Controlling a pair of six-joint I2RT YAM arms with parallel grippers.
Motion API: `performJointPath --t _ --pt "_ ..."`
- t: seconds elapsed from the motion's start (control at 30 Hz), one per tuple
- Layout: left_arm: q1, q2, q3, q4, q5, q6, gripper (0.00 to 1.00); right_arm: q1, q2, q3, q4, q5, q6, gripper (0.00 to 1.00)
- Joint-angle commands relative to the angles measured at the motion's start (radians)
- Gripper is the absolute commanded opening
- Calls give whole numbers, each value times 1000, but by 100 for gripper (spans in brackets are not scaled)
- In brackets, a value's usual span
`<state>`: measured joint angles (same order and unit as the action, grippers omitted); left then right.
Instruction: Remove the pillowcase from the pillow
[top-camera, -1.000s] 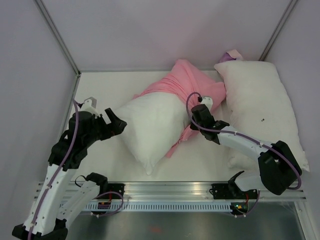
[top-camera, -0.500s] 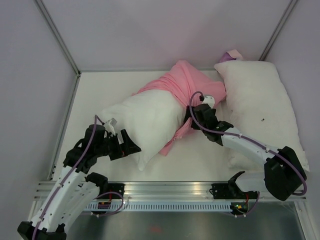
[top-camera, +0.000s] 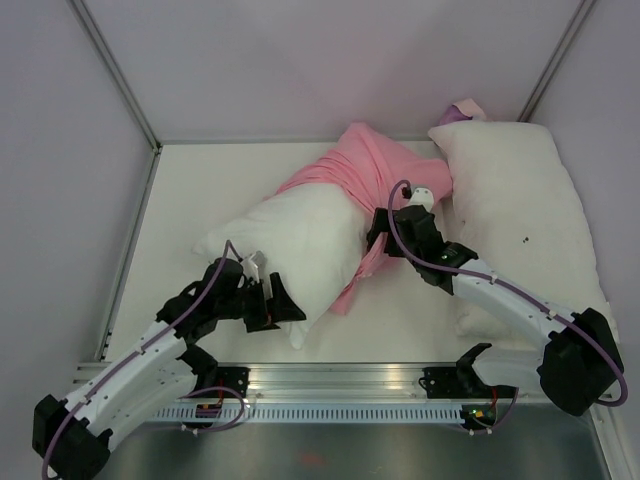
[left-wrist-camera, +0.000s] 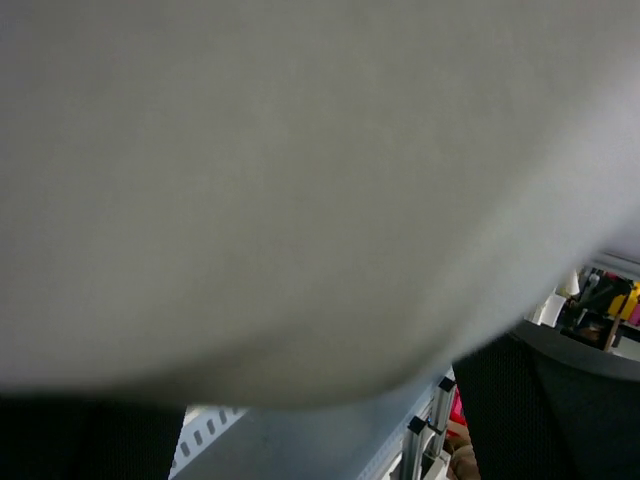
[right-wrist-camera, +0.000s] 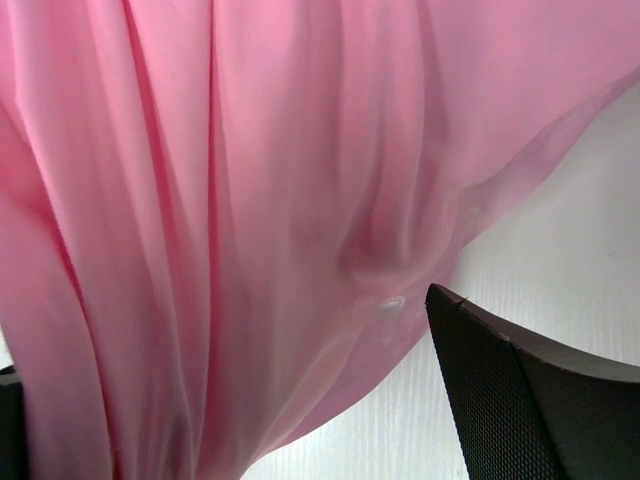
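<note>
The white pillow (top-camera: 290, 245) lies slantwise mid-table, its far end still inside the bunched pink pillowcase (top-camera: 375, 170). My left gripper (top-camera: 287, 310) is open at the pillow's near corner. In the left wrist view the blurred pillow (left-wrist-camera: 300, 180) fills the frame above the gripper (left-wrist-camera: 320, 440), whose dark fingers (left-wrist-camera: 545, 410) stand wide apart. My right gripper (top-camera: 380, 232) is open at the pillowcase's hanging edge. In the right wrist view pink pillowcase folds (right-wrist-camera: 220, 230) hang between the spread jaws of that gripper (right-wrist-camera: 250, 430), with one finger (right-wrist-camera: 545, 400) at the lower right.
A second white pillow with small dark specks (top-camera: 520, 210) lies along the right side, with a purple scrap (top-camera: 460, 108) behind it. Walls close in the table at left, back and right. The metal rail (top-camera: 340, 385) runs along the near edge.
My left arm swung down and right to the pillow's near corner. My right gripper opened, let go of the pink fabric and rose slightly. The pillow's near end moved a little.
</note>
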<state>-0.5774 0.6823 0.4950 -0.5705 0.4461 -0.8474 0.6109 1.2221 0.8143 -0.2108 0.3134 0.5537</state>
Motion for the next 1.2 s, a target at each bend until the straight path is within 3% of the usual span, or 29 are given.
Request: performJointPath --t 0.0,0.2,0.3,0.33,0.4,0.43,0.6,0.77,1.17 --pt "-50 69 -41 266 -10 -120 100 3 -21 45 28 -60 17 98" --pt "-67 137 -73 428 -15 -154 96 4 -6 51 33 -177 14 98" --pt "-67 134 -84 532 2 -180 63 4 22 65 21 -209 -15 98" --pt "-67 134 -84 564 3 -186 45 6 33 71 18 -217 -35 98" --pt "-67 138 -75 602 14 -194 25 13 37 91 8 -212 -54 98" --pt "-67 140 -67 598 19 -194 3 16 30 100 4 -206 -64 98" --pt "-67 142 -36 594 9 -199 2 73 -24 218 -50 -94 -159 98" --pt "-67 106 0 621 -12 -199 2 75 -50 255 -113 -128 -141 98" --pt "-65 166 290 525 -46 -139 2 75 -205 65 -99 -126 -86 98"
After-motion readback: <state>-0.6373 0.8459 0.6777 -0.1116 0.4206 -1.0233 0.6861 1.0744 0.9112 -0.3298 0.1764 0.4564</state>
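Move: The pillow's near end lies right at the left hand's open fingers, about 3 cm to the right, 1 cm ahead and 3 cm below; the pillow's middle is some 16 cm ahead and 3 cm right. From the right hand, the pillowcase's loose hem hangs about 8 cm back, 4 cm left and 8 cm down, with the pillow's middle roughly 16 cm to its left, level fore and aft and 4 cm below. The left fingers push some 5 cm right, dipping slightly, and pinch shut on the pillow's near end, then keep hold while lifting it about 12 cm and a little forward, the fingers levelling out by some 20 degrees. The right hand, still open, shifts left and turns slightly counter-clockwise, rises nearly 10 cm, then comes back and down towards the pillowcase's hem. ##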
